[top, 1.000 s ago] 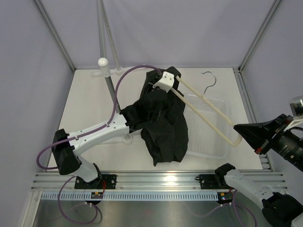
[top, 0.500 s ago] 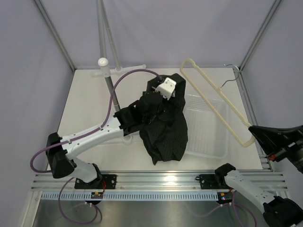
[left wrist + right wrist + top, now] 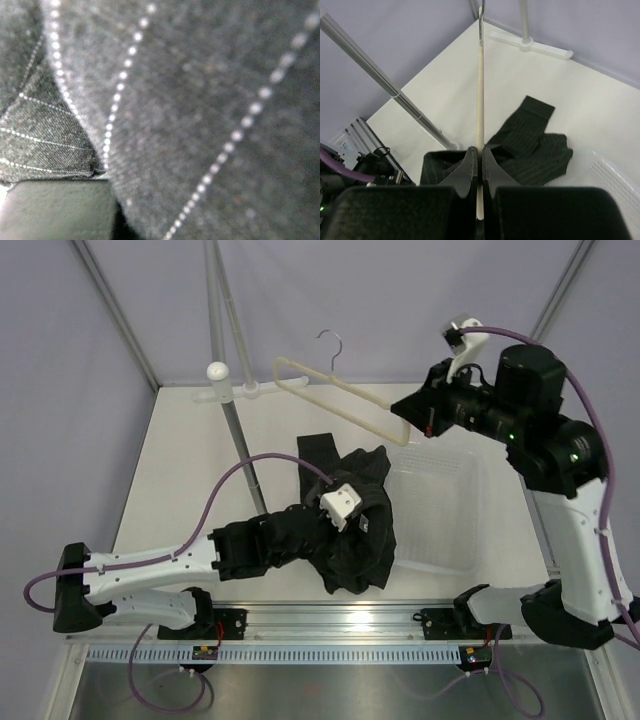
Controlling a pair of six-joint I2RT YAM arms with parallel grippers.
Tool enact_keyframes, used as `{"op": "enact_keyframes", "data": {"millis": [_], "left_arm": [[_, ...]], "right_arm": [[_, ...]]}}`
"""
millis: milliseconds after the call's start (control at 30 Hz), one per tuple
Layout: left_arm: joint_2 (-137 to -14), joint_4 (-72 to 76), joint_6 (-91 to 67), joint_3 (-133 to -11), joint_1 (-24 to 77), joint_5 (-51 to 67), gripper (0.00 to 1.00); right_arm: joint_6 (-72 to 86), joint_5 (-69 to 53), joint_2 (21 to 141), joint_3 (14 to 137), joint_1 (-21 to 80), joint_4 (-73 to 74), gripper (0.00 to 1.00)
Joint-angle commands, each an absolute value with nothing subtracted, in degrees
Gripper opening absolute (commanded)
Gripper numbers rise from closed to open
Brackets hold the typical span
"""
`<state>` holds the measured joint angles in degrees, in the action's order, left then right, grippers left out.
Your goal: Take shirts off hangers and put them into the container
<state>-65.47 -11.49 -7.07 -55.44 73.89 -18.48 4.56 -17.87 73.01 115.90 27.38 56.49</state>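
The black pinstriped shirt (image 3: 355, 530) lies crumpled on the table, its right edge over the left rim of the clear ribbed container (image 3: 450, 540). My left gripper (image 3: 345, 525) is buried in the cloth; the left wrist view is filled with shirt (image 3: 200, 100) beside one dark finger (image 3: 55, 210). My right gripper (image 3: 402, 420) is raised above the back of the table, shut on one end of the cream hanger (image 3: 335, 392), which is bare and points left, with its metal hook (image 3: 330, 340) up. In the right wrist view the hanger (image 3: 480, 90) runs straight out from between the closed right gripper (image 3: 480, 150), above the shirt (image 3: 535, 135).
The grey rack pole with its white knob (image 3: 218, 371) stands at the back left, its white foot (image 3: 250, 390) on the table near the shirt. The aluminium rail (image 3: 330, 620) runs along the near edge. Tent walls close in on three sides. The container's corner (image 3: 615, 175) shows at lower right.
My right arm has swung the hanger across, still high, from over the table's right side to over the back. My left gripper has drawn the shirt's top down toward the near side.
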Motion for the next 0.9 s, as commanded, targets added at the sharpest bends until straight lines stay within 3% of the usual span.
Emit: {"op": "enact_keyframes", "data": {"millis": [0, 300, 467, 867], "left_arm": [[-57.95, -10.54, -13.78, -51.34, 74.88, -23.28, 0.0], [-49.84, -12.13, -17.49, -43.69, 76.38, -26.28, 0.0], [-50.1, -9.93, -17.75, -41.75, 76.38, -25.93, 0.0], [-51.42, -7.82, -17.05, -40.16, 76.55, -25.31, 0.0]], "right_arm": [[-1.48, -30.38, 76.88, 115.58, 27.6, 42.82, 0.0], [-4.47, -40.86, 90.76, 124.52, 32.24, 34.89, 0.0], [-8.35, -36.67, 99.82, 135.94, 37.78, 39.81, 0.0], [-9.93, -34.1, 103.18, 139.83, 40.52, 41.39, 0.0]]}}
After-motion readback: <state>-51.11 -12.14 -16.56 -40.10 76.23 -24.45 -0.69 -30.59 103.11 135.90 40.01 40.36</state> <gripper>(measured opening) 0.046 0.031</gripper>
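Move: The bare hanger already sits in the right fingers. The spot on the clothes rail it is being taken to lies about 31 cm left of that hand, 12 cm ahead and roughly level with it; the rail's near end is 31 cm left and 5 ahead. Far below this hand, the shirt lies some 5 cm ahead and 6 left, the container about 15 ahead and 20 right. From the left hand, the shirt's middle is some 10 cm ahead and 15 below. The empty hanger is swept towards the rail by the right arm, about 18 cm left with some 6 cm forward early on, nearly level, turning roughly 25 degrees counter-clockwise until the hook comes over the rail; the fingers keep their pinch on its end. Meanwhile the gathered shirt, still gripped by the left hand, is drawn about 6 cm left and then lowered some 4 cm. ##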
